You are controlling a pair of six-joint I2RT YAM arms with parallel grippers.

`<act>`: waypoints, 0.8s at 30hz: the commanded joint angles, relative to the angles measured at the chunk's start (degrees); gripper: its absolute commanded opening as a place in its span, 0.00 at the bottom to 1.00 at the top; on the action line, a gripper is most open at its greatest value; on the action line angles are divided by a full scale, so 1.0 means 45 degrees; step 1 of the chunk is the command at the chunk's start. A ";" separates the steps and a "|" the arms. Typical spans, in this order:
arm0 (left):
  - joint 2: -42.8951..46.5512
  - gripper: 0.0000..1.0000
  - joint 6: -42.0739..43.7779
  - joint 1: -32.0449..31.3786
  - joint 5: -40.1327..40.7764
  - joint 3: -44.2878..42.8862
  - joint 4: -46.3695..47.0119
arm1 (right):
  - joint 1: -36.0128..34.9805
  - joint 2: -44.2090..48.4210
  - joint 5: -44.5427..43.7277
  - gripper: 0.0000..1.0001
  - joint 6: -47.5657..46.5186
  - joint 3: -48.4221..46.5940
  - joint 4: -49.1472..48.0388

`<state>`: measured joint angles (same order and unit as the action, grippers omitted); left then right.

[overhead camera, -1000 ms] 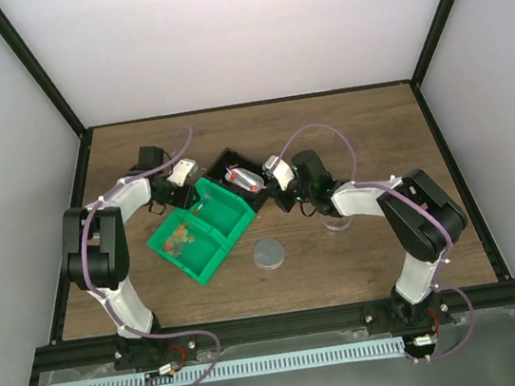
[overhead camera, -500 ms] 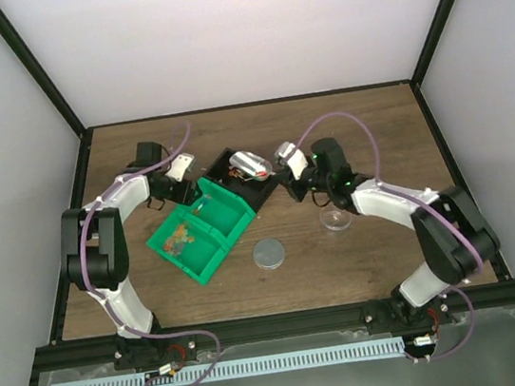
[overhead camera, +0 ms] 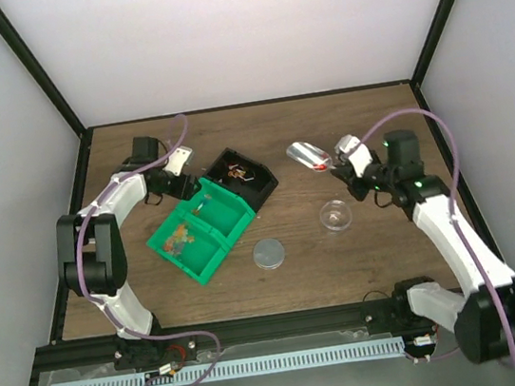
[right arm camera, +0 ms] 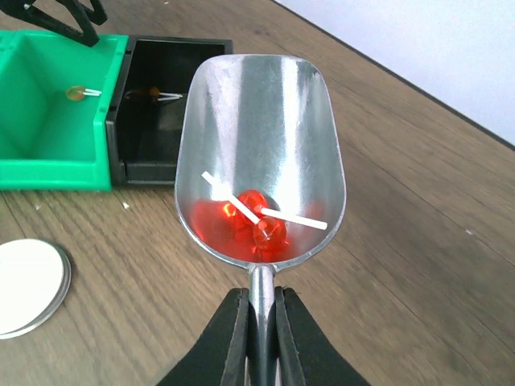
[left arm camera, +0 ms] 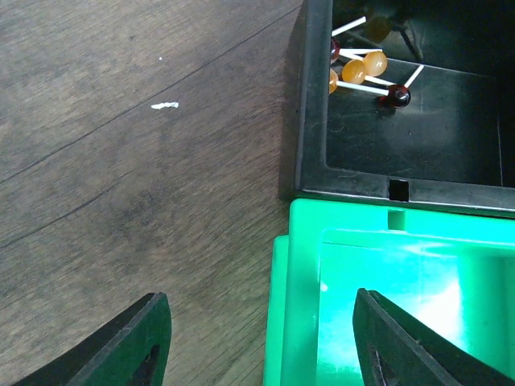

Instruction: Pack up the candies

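Note:
My right gripper [right arm camera: 259, 299] is shut on the handle of a silver scoop [right arm camera: 261, 129], which holds two red candies [right arm camera: 259, 223] on white sticks. In the top view the scoop [overhead camera: 309, 155] hangs above the table, up and left of a small clear cup [overhead camera: 335, 215]. More candies lie in the black bin [left arm camera: 366, 66] and in the green bin's near-left compartment [overhead camera: 179, 238]. Two candies lie in the green bin's other compartment. My left gripper [left arm camera: 261, 346] is open, its jaws either side of the green bin's wall [left arm camera: 302, 305] and apart from it.
A round grey lid [overhead camera: 269, 253] lies flat in front of the green bin [overhead camera: 232, 218]. The black bin [overhead camera: 262, 188] touches the green bin's far side. Bare wooden table [overhead camera: 373, 129] stretches to the right and back, bounded by a black frame.
My right arm has lifted the scoop out of the black bin and swung it right, towards the clear cup. My left gripper has opened at the green bin's far corner.

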<state>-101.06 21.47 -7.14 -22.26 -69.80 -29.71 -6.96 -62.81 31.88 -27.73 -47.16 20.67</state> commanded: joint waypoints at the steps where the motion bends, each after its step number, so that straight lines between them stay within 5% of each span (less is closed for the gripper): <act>1: 0.0359 0.65 0.0227 0.0043 -0.0222 -0.0208 -0.0012 | 0.1065 0.2272 0.0528 0.01 -0.1733 0.0616 0.3072; 8: 0.0364 0.65 0.0446 0.0043 -0.0266 -0.0270 -0.0049 | 0.1958 0.5425 -0.0654 0.01 -0.2861 0.1536 0.5609; 24: 0.0366 0.65 0.0538 0.0043 -0.0603 -0.0174 0.0224 | 0.2074 0.6245 -0.2609 0.01 -0.3253 0.0421 0.9348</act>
<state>-101.06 22.83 -7.14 -23.51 -69.80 -29.63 1.80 -35.27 22.79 -42.46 -42.13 58.35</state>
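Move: The right hand holds the metal scoop with two red candies high over the table. The glass bowl lies some 3 cm back of it, level sideways, about 19 cm below. The round metal lid is roughly 12 cm back and 18 cm left, the black box about 17 cm ahead and 23 cm left. From the idle left hand the bowl is some 13 cm back, 40 cm right and 7 cm lower. Keeping its pinch on the scoop's handle, the right hand draws back about 13 cm and to the right some 7 cm, quickly at first, then slower, after a slight rise sinking a few centimetres. That carries the scoop's head over the glass bowl, while the wrist tips the scoop some 20 degrees farther nose-down. ##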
